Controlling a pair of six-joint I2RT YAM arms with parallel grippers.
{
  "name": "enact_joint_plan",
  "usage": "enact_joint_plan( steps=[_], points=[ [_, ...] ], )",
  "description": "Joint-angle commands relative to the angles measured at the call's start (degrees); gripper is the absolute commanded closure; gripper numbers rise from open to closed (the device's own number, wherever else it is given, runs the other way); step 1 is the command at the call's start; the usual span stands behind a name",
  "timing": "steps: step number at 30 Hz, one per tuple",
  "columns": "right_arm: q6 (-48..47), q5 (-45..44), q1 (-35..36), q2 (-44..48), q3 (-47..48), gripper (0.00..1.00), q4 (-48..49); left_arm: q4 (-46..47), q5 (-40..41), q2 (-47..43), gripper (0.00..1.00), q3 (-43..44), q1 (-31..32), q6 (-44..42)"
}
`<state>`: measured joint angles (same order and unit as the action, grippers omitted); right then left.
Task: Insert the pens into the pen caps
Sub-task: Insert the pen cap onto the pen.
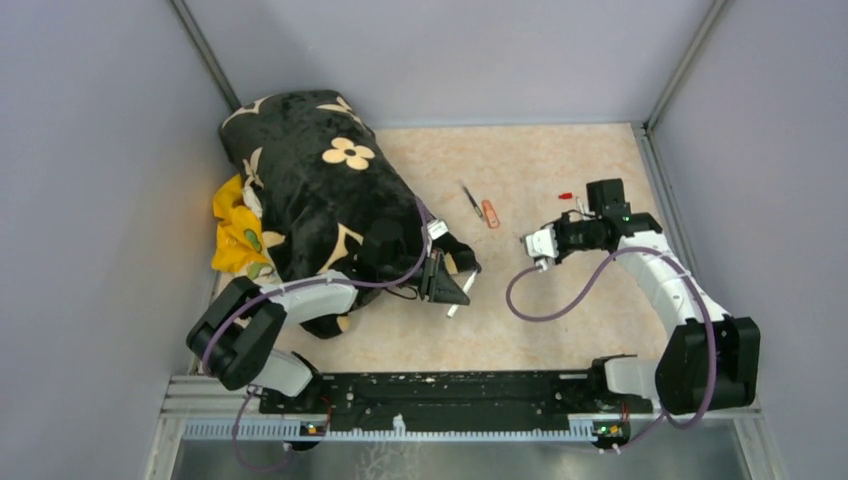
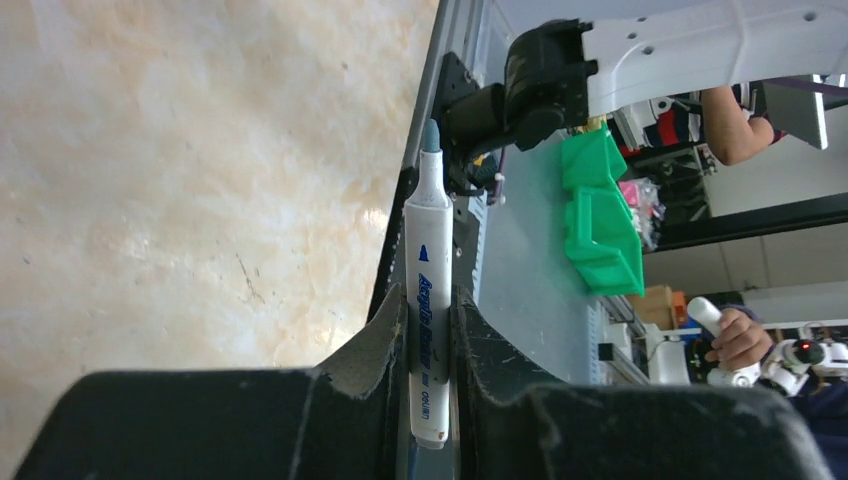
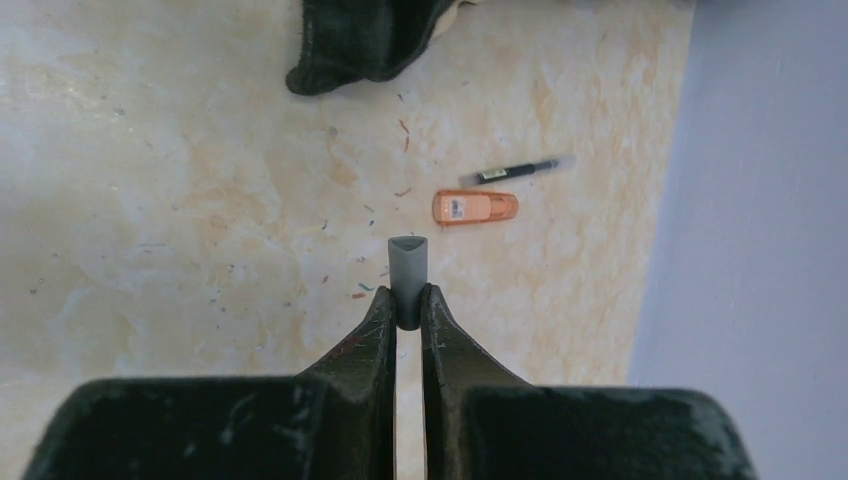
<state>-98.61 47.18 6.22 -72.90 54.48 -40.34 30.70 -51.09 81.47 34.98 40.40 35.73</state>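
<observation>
My left gripper [image 2: 430, 312] is shut on a white-barrelled pen [image 2: 429, 290] printed with blue letters; its bare grey-blue tip [image 2: 431, 135] points away from the jaws. From above, this gripper [image 1: 461, 290] hangs over the mat's middle, beside the black cushion. A small grey pen cap [image 3: 407, 268] is pinched at the very tips of my right gripper [image 3: 406, 300], open end outward. That gripper [image 1: 540, 258] sits to the right, facing left. On the mat lie an orange pen [image 3: 475, 207], a thin dark pen [image 3: 520, 171] and a red cap [image 1: 566, 196].
A black cushion with cream flowers [image 1: 320, 190] fills the back left, with a yellow cloth [image 1: 235, 235] beside it. Grey walls close in the beige mat [image 1: 560, 160] on three sides. A black rail [image 1: 440, 392] runs along the near edge.
</observation>
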Motion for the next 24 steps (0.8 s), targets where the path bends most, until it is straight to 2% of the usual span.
enact_joint_plan(
  steps=[1,12,24],
  points=[
    [-10.3,0.8,2.8,2.7,-3.5,1.0,-0.5,-6.7,-2.0,3.0,1.0,2.9,1.6,2.3],
    [-15.6,-2.1,11.9,4.1,-9.3,1.0,1.5,-19.5,1.2,15.2,1.0,12.7,5.8,-2.0],
    [-15.6,-3.6,16.9,3.4,-10.2,1.0,1.5,-21.9,4.2,17.8,1.0,14.3,6.0,-3.6]
  ],
)
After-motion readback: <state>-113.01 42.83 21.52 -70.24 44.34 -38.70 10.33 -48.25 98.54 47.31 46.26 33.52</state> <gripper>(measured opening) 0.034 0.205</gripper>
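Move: The grey cap in the right fingers is about 11 cm ahead of the left hand and 13 cm to its right, nearly at the same height. From the right hand, the white marker held by the left lies some 11 cm back and 15 cm to the left, about level. On the table, some 15 cm below the right hand, the orange highlighter lies about 11 cm ahead and 7 cm to its left, and the black pen 14 cm ahead and 11 cm left. Bring the right gripper back and left, sinking as it goes (about 10 cm in all), swinging it some 20 degrees counter-clockwise so the cap turns towards the marker. Meanwhile lower the left gripper about 8 cm, easing it a little right towards the cap and tipping its fingers further down. Keep both grips shut. ##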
